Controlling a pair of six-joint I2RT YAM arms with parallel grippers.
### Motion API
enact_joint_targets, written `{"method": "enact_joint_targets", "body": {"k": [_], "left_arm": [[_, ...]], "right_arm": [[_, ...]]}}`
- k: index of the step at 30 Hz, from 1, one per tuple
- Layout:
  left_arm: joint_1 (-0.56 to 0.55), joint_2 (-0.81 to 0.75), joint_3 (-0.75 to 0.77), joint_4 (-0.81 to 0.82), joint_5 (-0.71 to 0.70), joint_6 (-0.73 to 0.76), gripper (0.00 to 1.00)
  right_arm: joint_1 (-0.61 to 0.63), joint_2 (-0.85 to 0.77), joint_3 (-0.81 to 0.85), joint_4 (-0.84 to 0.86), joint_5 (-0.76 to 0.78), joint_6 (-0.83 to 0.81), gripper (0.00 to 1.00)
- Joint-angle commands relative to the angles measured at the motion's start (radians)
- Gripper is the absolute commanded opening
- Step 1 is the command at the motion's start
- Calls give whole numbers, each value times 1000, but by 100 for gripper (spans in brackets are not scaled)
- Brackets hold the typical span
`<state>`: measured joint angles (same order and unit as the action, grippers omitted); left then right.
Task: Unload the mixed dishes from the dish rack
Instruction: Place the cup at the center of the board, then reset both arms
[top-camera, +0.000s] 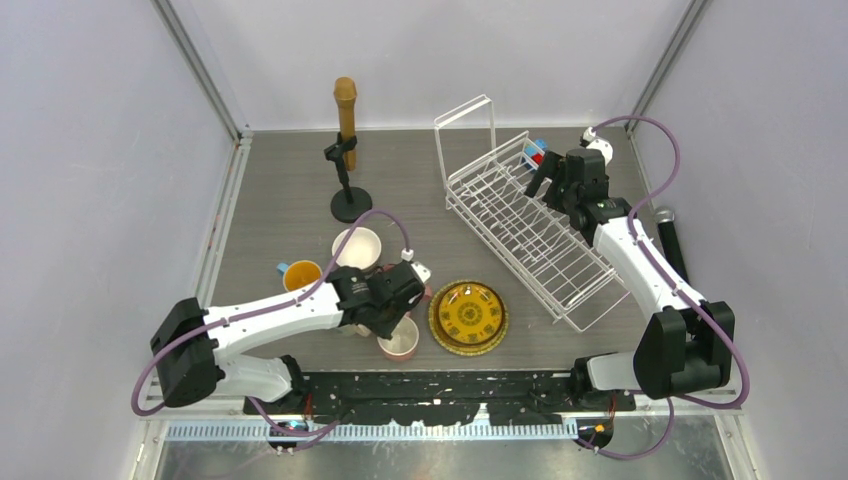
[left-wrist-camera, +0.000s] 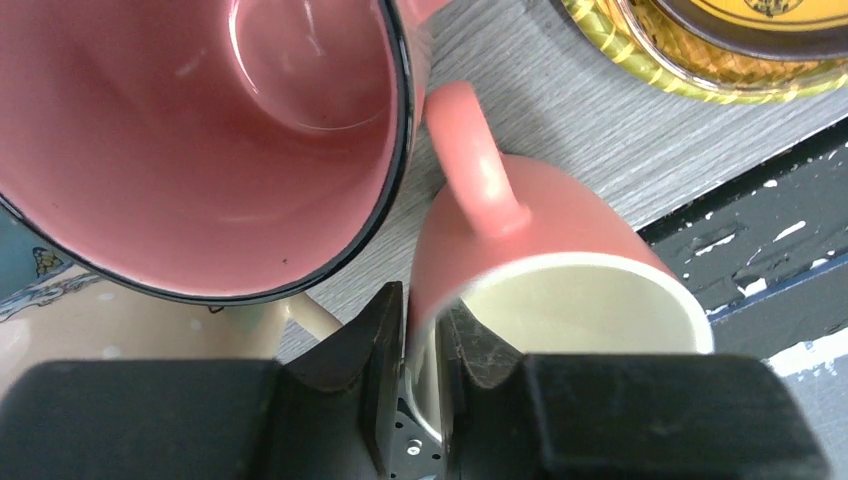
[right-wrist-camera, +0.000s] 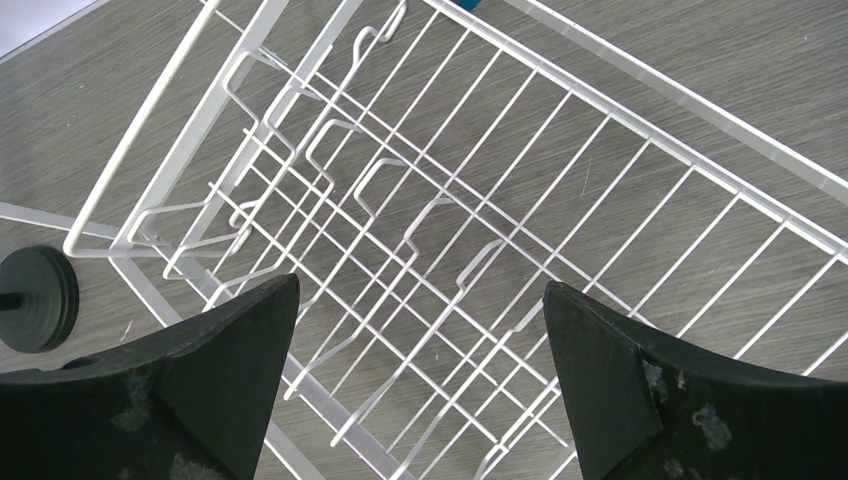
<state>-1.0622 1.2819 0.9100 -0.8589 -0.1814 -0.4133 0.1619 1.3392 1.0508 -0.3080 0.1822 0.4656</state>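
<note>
My left gripper (top-camera: 398, 312) is shut on the rim of a pink mug with a cream inside (top-camera: 399, 338), one finger inside and one outside (left-wrist-camera: 425, 320). The mug (left-wrist-camera: 540, 225) is near the table's front, beside a larger pink mug with a black rim (left-wrist-camera: 200, 130). The yellow-orange plates (top-camera: 468, 316) lie stacked to its right. A cream mug (top-camera: 357, 248) and a yellow-lined cup (top-camera: 301, 275) stand behind. My right gripper (top-camera: 553, 182) is open and empty above the far end of the white dish rack (top-camera: 520, 225). Only bare wires (right-wrist-camera: 450, 200) show between its fingers (right-wrist-camera: 420, 300).
A brown microphone (top-camera: 346, 110) on a black stand stands at the back centre; its round base (right-wrist-camera: 35, 298) shows in the right wrist view. A small blue and red object (top-camera: 535, 152) sits at the rack's far end. A black microphone (top-camera: 670, 235) lies at the right wall.
</note>
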Motion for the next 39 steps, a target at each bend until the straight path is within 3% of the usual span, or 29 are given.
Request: {"method": "enact_joint_targets", "body": {"k": [1, 10, 14, 20, 22, 24, 28, 31, 35, 39], "left_arm": [[3, -32, 25, 24, -38, -25, 24], [3, -100, 68, -28, 22, -38, 33], [2, -174, 86, -37, 96, -5, 54], [3, -323, 135, 13, 151, 64, 75], [3, -365, 137, 74, 154, 81, 98], [3, -385, 138, 129, 110, 89, 100], [18, -320, 190, 130, -248, 39, 100], [149, -211, 254, 161, -240, 25, 100], [473, -84, 314, 173, -153, -93, 100], [658, -105, 285, 241, -154, -175, 100]], "right_arm": [[4, -43, 2, 24, 20, -8, 100], [4, -55, 1, 23, 26, -14, 100], [4, -61, 0, 23, 29, -13, 100], [4, -79, -9, 23, 48, -16, 100], [4, -84, -11, 20, 54, -17, 100], [4, -91, -10, 11, 80, -19, 100], [4, -112, -12, -3, 118, -17, 100], [4, -130, -20, -2, 129, -16, 100], [4, -153, -31, -9, 153, -35, 100], [-2, -172, -39, -28, 236, -28, 100]]}}
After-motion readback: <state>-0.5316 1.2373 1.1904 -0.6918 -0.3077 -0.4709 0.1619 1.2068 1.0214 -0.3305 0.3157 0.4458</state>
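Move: The pink cup stands on the table with its near-left rim still between the left fingers, its middle about 3 cm right, 2 cm back and 4 cm below the hand point. The dark-rimmed pink mug is some 7 cm ahead and 2 cm right of the hand, the cream mug 5 cm ahead and 8 cm left, and the plates 2 cm ahead and 16 cm right. From the right hand, the cup lies about 28 cm back and 25 cm left, 15 cm lower. The cup's rim comes free as the left fingers open wide and the hand lifts nearly straight up, about 14 cm. It then swings forward some 18 cm and left, towards the white bowl, turning some 35 degrees counter-clockwise with the fingers tipping forward. The right hand, open over the rack, eases up and right by about 3 cm each, and a little back. ##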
